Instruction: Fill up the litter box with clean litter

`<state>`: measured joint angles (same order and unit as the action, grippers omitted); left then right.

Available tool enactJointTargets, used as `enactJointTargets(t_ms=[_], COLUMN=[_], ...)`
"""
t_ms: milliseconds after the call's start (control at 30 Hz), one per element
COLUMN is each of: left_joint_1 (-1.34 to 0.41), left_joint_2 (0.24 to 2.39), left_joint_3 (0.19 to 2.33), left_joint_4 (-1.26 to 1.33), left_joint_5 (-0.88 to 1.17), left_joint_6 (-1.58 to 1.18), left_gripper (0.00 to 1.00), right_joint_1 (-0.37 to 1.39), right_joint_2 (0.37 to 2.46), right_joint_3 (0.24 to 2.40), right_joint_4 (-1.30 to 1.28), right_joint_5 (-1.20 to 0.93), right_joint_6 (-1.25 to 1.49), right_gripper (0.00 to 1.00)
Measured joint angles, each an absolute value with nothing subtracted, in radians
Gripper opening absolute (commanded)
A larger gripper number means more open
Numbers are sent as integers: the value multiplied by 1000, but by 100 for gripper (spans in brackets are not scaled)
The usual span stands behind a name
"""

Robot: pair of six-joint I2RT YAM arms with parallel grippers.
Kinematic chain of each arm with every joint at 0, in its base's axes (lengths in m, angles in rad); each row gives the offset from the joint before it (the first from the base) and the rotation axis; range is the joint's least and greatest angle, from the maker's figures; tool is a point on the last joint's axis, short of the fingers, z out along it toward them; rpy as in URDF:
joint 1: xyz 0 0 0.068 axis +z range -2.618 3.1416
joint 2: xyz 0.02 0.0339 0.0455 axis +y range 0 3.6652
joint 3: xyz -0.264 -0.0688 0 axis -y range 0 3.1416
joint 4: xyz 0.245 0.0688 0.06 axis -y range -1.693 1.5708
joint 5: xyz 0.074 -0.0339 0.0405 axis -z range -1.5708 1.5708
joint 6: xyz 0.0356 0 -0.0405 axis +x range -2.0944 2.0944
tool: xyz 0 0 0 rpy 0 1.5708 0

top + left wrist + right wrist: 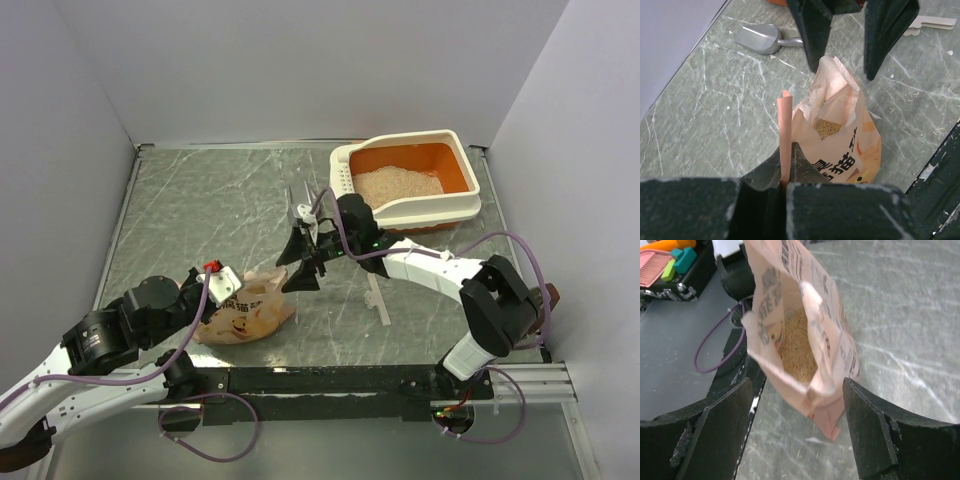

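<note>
The litter box [440, 212] stands at the back right, with pale clean litter [397, 185] heaped in its orange basin. A tan-orange printed bag [248, 315] lies near the front left with its mouth open, and more granules [797, 347] show inside it. My left gripper [786, 161] is shut on an upright flap of the bag [840, 130] at its near edge. My right gripper [797, 389] is open, its fingers on either side of the bag's [805, 315] mouth end without touching it. From above, the right gripper [300, 265] hangs just right of the bag.
A grey metal scoop [762, 39] lies on the marbled table beyond the bag. A white stick [378, 300] lies right of centre. White walls close in the table on three sides. Coloured items [662, 262] sit past the black front rail.
</note>
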<state>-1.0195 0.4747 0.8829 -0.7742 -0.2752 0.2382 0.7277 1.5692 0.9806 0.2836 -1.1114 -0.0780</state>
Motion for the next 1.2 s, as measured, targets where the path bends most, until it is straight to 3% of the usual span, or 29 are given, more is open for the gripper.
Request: enactJointTargets(t_ms=[333, 433, 533, 633, 667, 933, 1200], left_joint_1=[-1019, -1019, -1019, -1019, -1019, -1019, -1020], left_joint_2=[475, 475, 475, 474, 473, 477, 596], left_joint_3=[885, 888, 889, 890, 891, 900, 927], left_joint_4=[-777, -784, -787, -788, -790, -793, -656], left_joint_5=[-275, -276, -278, -278, -278, -272, -242], left_joint_6=[238, 238, 238, 237, 236, 222, 252], left_gripper=[1, 1, 1, 1, 1, 1, 1], right_joint_1=[781, 783, 783, 783, 783, 775, 671], right_joint_2=[1673, 1688, 1692, 1692, 1692, 1684, 1458], right_joint_3=[1016, 1016, 1016, 1016, 1016, 1047, 991], right_joint_4=[421, 455, 485, 497, 495, 358, 167], right_joint_5=[-1131, -1141, -1157, -1170, -1173, -1139, -1055], right_joint_6=[20, 49, 76, 91, 88, 25, -46], right_gripper=[79, 75, 59, 21, 0, 0, 0])
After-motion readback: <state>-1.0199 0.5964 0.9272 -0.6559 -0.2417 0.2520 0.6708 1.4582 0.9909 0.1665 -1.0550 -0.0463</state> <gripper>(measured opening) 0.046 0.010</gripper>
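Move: The right edge of the litter bag's open mouth lies about 3 cm left of the right hand, 1 cm back and 1 cm lower. From that hand, the metal scoop is on the table roughly 18 cm ahead and 3 cm right, and the white scraper some 20 cm right and 4 cm back, both about 16 cm below. For the left hand, already gripping the bag's other side, that edge is about 9 cm right, 2 cm ahead and 3 cm lower. Right hand reaches 3 cm left, pinches the bag's rim, draws 4 cm right and up; left hand follows. ##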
